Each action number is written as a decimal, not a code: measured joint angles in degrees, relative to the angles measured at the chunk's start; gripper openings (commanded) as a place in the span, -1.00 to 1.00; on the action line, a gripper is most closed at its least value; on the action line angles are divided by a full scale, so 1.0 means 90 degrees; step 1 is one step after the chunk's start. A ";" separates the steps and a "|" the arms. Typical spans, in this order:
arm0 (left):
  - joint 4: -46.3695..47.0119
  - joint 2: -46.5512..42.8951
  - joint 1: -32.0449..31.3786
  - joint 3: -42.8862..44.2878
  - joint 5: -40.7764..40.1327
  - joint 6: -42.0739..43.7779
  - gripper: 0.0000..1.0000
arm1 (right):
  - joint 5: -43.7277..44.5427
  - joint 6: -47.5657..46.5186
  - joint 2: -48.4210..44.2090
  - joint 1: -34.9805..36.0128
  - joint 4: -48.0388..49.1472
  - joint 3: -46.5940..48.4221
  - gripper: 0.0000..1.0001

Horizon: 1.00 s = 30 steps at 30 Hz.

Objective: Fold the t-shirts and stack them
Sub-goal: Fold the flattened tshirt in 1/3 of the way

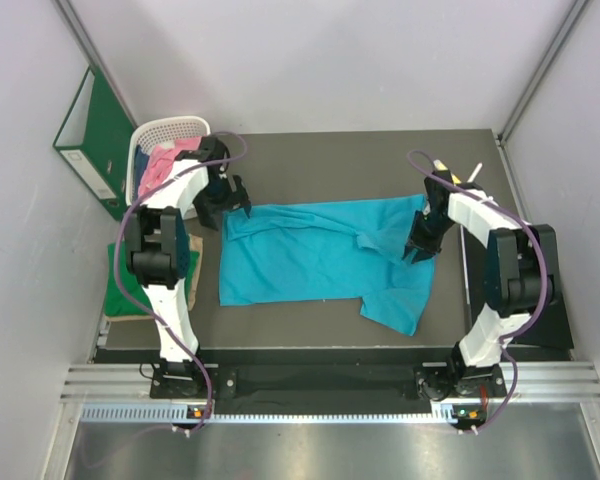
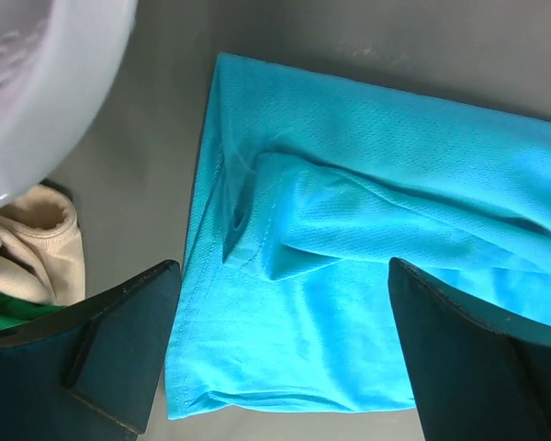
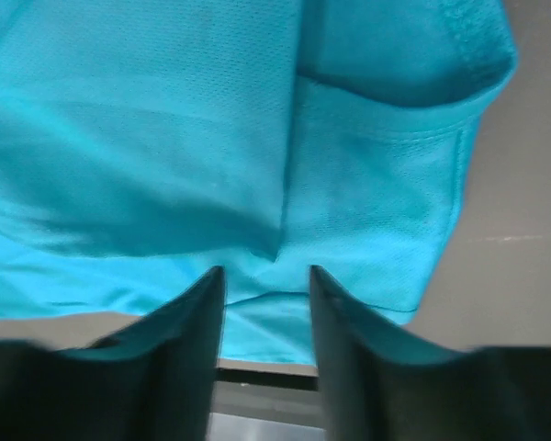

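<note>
A teal-blue t-shirt [image 1: 310,255] lies spread on the dark table, one sleeve trailing toward the front right. My left gripper [image 1: 230,203] hovers over its back left corner, jaws wide open and empty; in the left wrist view the gripper [image 2: 283,268] straddles the shirt's folded corner [image 2: 349,184]. My right gripper [image 1: 421,248] sits at the shirt's right end. In the right wrist view the gripper [image 3: 266,273] has its jaws a little apart, with teal cloth [image 3: 165,138] lying under the gap. A pink t-shirt [image 1: 160,165] rests in the basket. A green t-shirt [image 1: 125,288] lies at the table's left edge.
A white lattice basket [image 1: 175,130] stands at the back left corner, its rim [image 2: 64,101] close to my left gripper. A green ring binder [image 1: 90,140] leans on the left wall. Beige cloth [image 2: 37,248] lies under the green shirt.
</note>
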 measured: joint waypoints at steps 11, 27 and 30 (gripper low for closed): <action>0.0087 -0.0058 -0.0425 0.0512 0.0027 0.0386 0.92 | 0.0525 -0.0459 0.0078 0.0049 -0.0216 0.0794 0.85; 0.0136 0.1846 -0.1273 0.2327 0.0418 0.1406 -1.00 | 0.0367 -0.0437 0.1180 0.0316 0.0563 0.1851 0.85; 0.0124 0.2120 -0.1248 0.2535 0.0442 0.1443 -1.00 | 0.0328 -0.0410 0.1183 0.0338 0.0610 0.1865 0.86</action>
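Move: The far folded strip of the blue t-shirt, at the spot my left hand goes for, lies about 6 cm ahead, 11 cm to its right and 4 cm below. The strip's left end is right under this hand; the laundry basket is some 15 cm ahead and 15 cm left, the green shirt 13 cm back and 20 cm left. From my right hand, the shirt's far edge is about 14 cm ahead, 2 cm left; the folded flap's corner is just beneath, the near sleeve 13 cm back, 3 cm left. I swing my left hand about 11 cm right and 6 cm forward in a low arc over the folded strip, turning some 25 degrees clockwise, then dip and shut the fingers on the way down, bringing the tips to the cloth just inside its far edge. My right hand finishes opening, leaves the flap's corner and goes about 10 cm forward, up and partly down again, to hover open over the flap. ##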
